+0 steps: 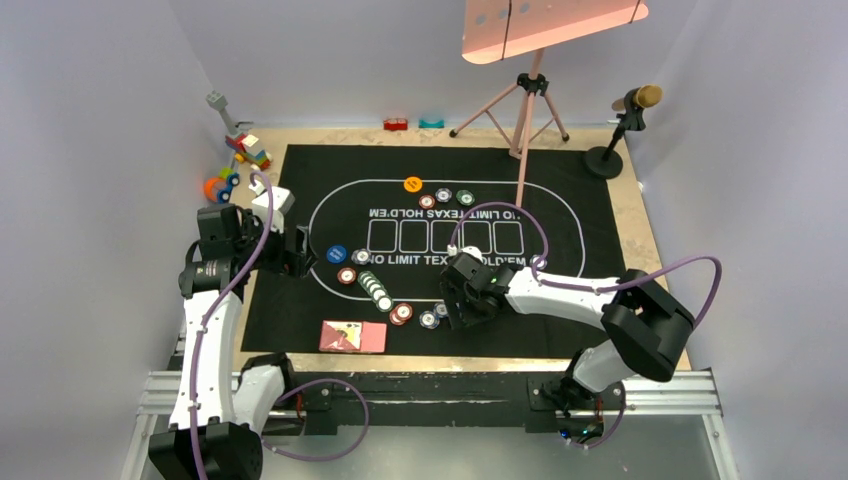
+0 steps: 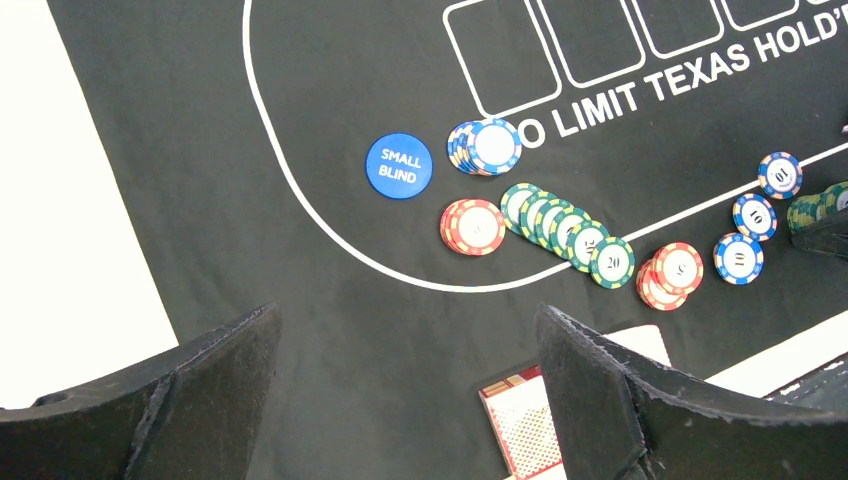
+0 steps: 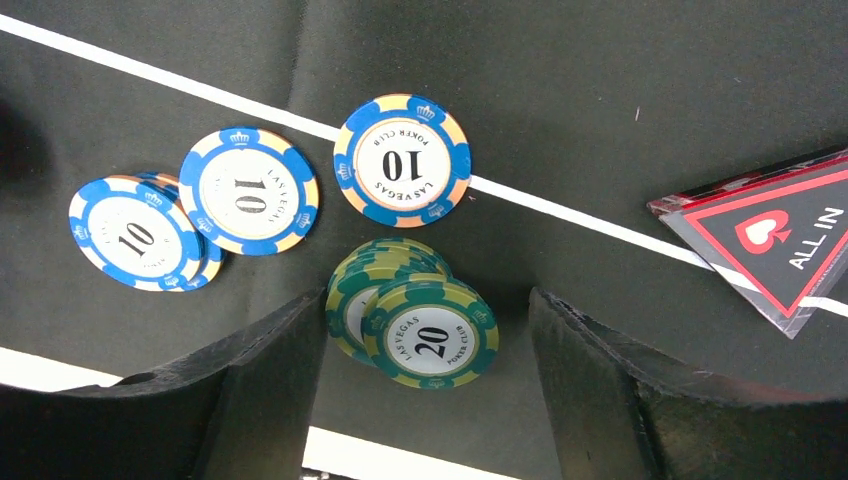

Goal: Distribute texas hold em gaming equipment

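A leaning stack of green 20 chips (image 3: 415, 315) lies on the black mat between the jaws of my right gripper (image 3: 428, 300). The gripper is open; its left finger is close against the stack and its right finger stands apart. Several blue 10 chips (image 3: 250, 190) lie just beyond, and the red triangular marker (image 3: 780, 235) lies at the right. My left gripper (image 2: 407, 312) hangs open and empty over the mat. Ahead of it lie the blue button (image 2: 399, 166), red chips (image 2: 474, 226) and a row of green chips (image 2: 565, 232). The pink-backed cards (image 2: 520, 420) are off to the side of its right finger. The orange button (image 1: 412, 184) sits at the far side.
The black printed mat (image 1: 590, 250) covers most of the table. Toy blocks (image 1: 250, 150) stand at the back left. A pink tripod (image 1: 525, 110) and a microphone stand (image 1: 620, 130) rise at the back right. The cards (image 1: 352, 337) lie near the mat's front edge.
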Available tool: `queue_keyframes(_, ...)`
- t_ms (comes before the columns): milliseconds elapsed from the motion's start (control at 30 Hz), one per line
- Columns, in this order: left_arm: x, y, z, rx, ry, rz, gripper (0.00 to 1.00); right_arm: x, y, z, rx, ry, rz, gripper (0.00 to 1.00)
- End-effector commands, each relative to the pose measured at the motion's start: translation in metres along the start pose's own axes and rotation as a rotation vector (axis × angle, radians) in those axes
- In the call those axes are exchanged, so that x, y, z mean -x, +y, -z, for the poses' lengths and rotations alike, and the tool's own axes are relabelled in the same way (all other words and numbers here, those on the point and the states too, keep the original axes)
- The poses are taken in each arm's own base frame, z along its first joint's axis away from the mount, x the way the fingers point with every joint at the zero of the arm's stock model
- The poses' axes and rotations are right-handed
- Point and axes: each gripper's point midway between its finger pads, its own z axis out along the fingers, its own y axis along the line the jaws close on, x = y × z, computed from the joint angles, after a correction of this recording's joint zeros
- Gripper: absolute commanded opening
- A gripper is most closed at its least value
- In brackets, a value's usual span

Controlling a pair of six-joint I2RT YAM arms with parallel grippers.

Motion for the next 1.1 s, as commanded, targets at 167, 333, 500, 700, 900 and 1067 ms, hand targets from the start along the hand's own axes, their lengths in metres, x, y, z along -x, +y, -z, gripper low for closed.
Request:
queue_keyframes(167, 0.007, 0.001, -0.001, -0.003, -0.036, -0.02, 1.0, 0.007, 0.004, -0.004, -0.005, -0.035, 0.005, 0.61)
queue_keyframes(333, 0.007, 0.002, 0.0, -0.002, -0.037, -0.019, 1.0, 0.008, 0.006, 0.0, 0.006, -0.039, 0.007, 0.46)
queue_keyframes(500, 0.008, 0.001, 0.0, -0.002, -0.04, -0.021, 1.0, 0.009, 0.006, 0.003, 0.005, -0.041, 0.003, 0.32)
queue_keyframes(700, 0.007, 0.001, 0.0, -0.005, -0.038, -0.022, 1.0, 0.025, 0.009, 0.022, 0.02, -0.087, -0.011, 0.22)
queue_keyframes(900, 0.008, 0.001, 0.0, -0.005, -0.042, -0.024, 1.0, 0.05, 0.011, 0.055, 0.032, -0.161, -0.022, 0.18)
queue_keyframes(1067, 0.007, 0.0, 0.001, -0.005, -0.043, -0.025, 1.0, 0.078, -0.015, 0.068, 0.003, -0.223, -0.113, 0.14)
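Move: The green 20 chips stand in a small stack between the right hand's open fingers, about level with them. From this hand the nearest blue 10 chip lies some 4 cm ahead and 2 cm left, a second 2 cm ahead and 6 cm left, and the All In triangle 6 cm ahead and 9 cm right. From the idle left hand the green chips are roughly 34 cm right, 8 cm back and 17 cm below. The right fingers close on the green stack by its sides, then lift it about 6 cm, drifting slightly forward. ##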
